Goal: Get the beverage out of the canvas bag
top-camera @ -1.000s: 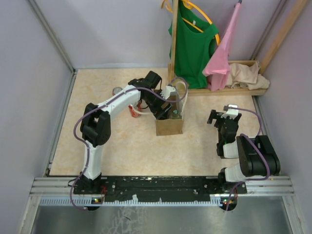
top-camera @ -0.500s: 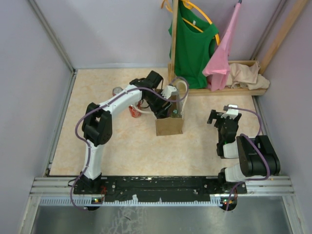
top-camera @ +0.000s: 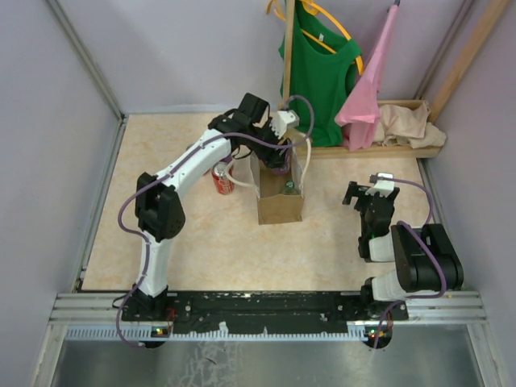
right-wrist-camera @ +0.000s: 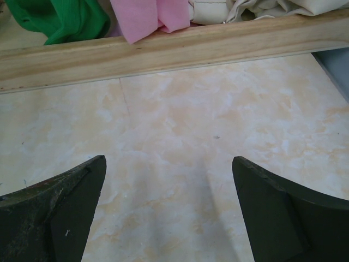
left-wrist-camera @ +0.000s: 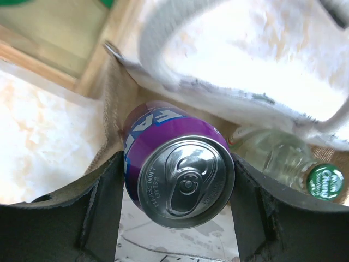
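The beverage, a purple can [left-wrist-camera: 180, 169] with a silver top, sits clamped between both fingers of my left gripper [left-wrist-camera: 177, 204]. It hangs tilted and still partly inside the canvas bag [top-camera: 280, 207], a tan boxy tote with white looped handles [left-wrist-camera: 163, 60]. In the top view the left gripper [top-camera: 276, 157] is over the bag's far rim. A clear bottle [left-wrist-camera: 272, 158] with a green cap stays inside the bag. My right gripper [top-camera: 367, 193] rests low at the right, open [right-wrist-camera: 169, 207] with only bare floor between its fingers.
A red can [top-camera: 222, 181] stands on the table left of the bag. Behind the bag is a wooden rack [top-camera: 379, 150] with a green shirt [top-camera: 318, 72], a pink garment [top-camera: 367, 97] and a beige cloth heap [top-camera: 411, 123]. Walls close both sides.
My left gripper narrowed onto the purple can inside the bag, then rose and drew back toward the rack with the can. The right arm stayed still.
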Controlling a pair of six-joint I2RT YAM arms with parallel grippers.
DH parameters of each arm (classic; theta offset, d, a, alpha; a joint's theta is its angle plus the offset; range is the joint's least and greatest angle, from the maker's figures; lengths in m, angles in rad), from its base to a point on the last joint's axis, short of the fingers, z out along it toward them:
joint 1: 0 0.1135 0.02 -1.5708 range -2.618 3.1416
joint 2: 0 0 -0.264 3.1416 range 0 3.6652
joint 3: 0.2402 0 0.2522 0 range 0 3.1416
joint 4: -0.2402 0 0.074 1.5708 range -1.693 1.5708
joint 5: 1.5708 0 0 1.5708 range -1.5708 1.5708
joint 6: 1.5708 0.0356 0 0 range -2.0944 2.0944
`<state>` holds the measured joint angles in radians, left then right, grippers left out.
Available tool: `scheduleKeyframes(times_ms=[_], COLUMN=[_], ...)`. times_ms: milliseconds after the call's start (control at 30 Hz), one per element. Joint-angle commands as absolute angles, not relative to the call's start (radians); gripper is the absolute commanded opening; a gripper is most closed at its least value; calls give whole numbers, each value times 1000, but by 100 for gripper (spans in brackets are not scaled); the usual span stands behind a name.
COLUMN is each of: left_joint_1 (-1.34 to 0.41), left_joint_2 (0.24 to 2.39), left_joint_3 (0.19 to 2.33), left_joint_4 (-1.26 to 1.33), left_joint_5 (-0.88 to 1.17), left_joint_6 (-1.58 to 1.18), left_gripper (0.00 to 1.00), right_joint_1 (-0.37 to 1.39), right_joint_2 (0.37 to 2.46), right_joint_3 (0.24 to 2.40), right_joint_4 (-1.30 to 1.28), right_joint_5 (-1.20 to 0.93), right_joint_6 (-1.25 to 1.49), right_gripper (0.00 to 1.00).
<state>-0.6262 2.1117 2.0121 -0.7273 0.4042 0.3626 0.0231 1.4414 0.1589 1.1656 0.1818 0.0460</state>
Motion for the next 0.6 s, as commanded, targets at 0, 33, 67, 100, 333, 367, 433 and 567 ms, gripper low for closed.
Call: scheduleKeyframes(times_ms=[0,33,67,100,333,367,433,567], left_joint_1=[-608,-600,-593,-583,-565,-561,-550,-499], left_joint_2=[2050,2051,2050,2046,1965,1950,1916,1808], left_joint_3=[2163,2182,2195,2205,2214,2209,2188,2086], left_joint_4=[-664,-666,-666,-664,-662,-660,-644,-568], left_joint_5=[397,401,403,405,341,317,266,187], left_joint_6=[322,309,294,278,267,267,265,241], left_gripper=[0,0,0,0,0,0,0,0], right_joint_1=[21,21,21,21,21,21,21,21], right_joint_2=[1442,1442,1441,1442,1442,1442,1442,1442], right_joint_3=[179,179,179,179,179,179,179,179], right_joint_4=[1216,1217,1217,1216,1216,1218,1218,1217], right_joint_5=[185,185,186,186,185,186,186,186], right_joint_6=[48,48,47,47,48,47,47,47], right_gripper=[99,99,99,99,99,99,99,99])
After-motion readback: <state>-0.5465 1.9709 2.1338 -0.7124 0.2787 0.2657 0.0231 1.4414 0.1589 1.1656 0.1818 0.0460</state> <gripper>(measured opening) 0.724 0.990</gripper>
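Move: Some 16 cm to the left of the left hand and roughly level with it fore and aft stands the nearest red can, about 11 cm lower; the purple can beside it is about 17 cm left and 6 cm ahead. The canvas bag's middle is right below the left hand, about 2 cm back and 10 cm down, its green-capped bottle about 6 cm back and 3 cm right. From the right hand, that red can is about 45 cm left and 4 cm ahead. Lifting straight on up out of the canvas bag, the left hand keeps its pinch on the sides of the last purple can and rises about 12 cm, easing some 4 cm forward. Partway up it also starts swinging about 5 cm left, to the side where the other cans stand, while the wrist turns counter-clockwise and tips up, each a little over 10 degrees. ##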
